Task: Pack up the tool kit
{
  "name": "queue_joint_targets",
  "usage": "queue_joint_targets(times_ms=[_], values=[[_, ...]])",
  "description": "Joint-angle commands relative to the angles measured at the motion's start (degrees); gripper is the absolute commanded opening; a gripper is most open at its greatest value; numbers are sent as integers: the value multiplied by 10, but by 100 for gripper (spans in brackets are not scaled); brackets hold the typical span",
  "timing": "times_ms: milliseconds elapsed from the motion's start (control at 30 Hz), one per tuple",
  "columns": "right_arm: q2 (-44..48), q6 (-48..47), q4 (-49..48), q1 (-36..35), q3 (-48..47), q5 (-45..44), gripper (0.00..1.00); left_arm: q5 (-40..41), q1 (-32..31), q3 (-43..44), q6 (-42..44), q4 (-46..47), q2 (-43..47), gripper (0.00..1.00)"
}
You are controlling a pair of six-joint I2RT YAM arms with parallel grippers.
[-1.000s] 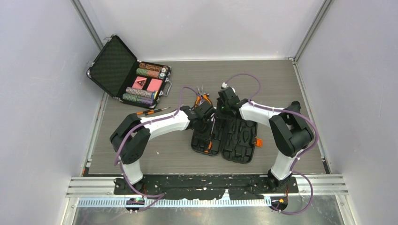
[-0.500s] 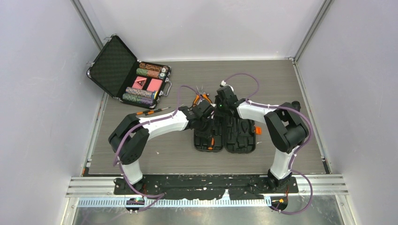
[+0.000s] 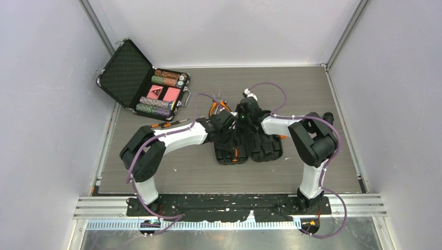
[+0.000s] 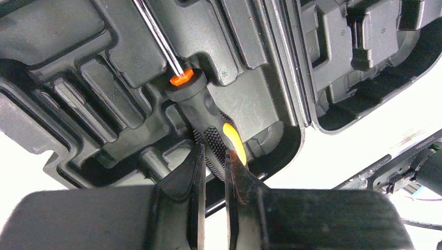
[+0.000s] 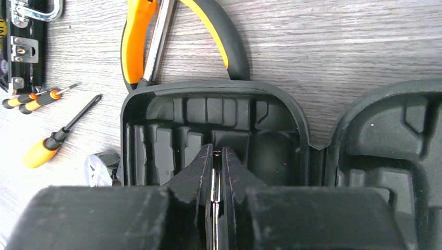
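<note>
The black tool kit case lies open mid-table, moulded slots up, and fills both wrist views. My left gripper is shut, its fingertips over the black-and-orange handle of a screwdriver lying in the case's left half. My right gripper is shut on a thin shiny metal shaft, apparently the same screwdriver's. Orange-and-black pliers lie on the table just behind the case.
Small orange-handled screwdrivers lie left of the case. An open metal-edged briefcase of poker chips and red cards stands at the back left. White walls close in the table on three sides.
The open case has slid towards the back and its right half has swung straighter, the orange latch moving up and left. Both grippers moved slightly back and left with it.
</note>
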State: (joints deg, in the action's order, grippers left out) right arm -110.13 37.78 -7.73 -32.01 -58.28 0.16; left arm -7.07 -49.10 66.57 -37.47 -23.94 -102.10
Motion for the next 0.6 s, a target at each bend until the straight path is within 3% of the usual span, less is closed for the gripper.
queue_joint_targets(times_ms=[0,367,567], values=[[-133,-36,219,1,116,-72,5,-42,-13,-39,2,-55,-37,0],[-7,-21,170,5,227,41,5,-59,-15,-115,21,-71,35,0],[93,-25,191,5,242,68,5,-56,-15,-140,25,-76,87,0]])
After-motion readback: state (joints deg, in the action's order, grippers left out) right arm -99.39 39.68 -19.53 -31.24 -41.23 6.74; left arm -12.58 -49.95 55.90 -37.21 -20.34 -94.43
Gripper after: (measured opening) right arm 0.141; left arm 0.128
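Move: Both grippers are already closed on the screwdriver in the open case. Its middle is about 7 cm ahead of the left hand at the handle, and some 8 cm back and 1 cm left of the right hand near the shaft tip. The case's hinged empty half is 6 cm ahead and 12 cm right of the left hand; the pliers are 5 cm ahead and 8 cm left of the right hand. Both hands, still gripping the screwdriver at handle and tip, drag back about 5 cm together, drawing the case along. ##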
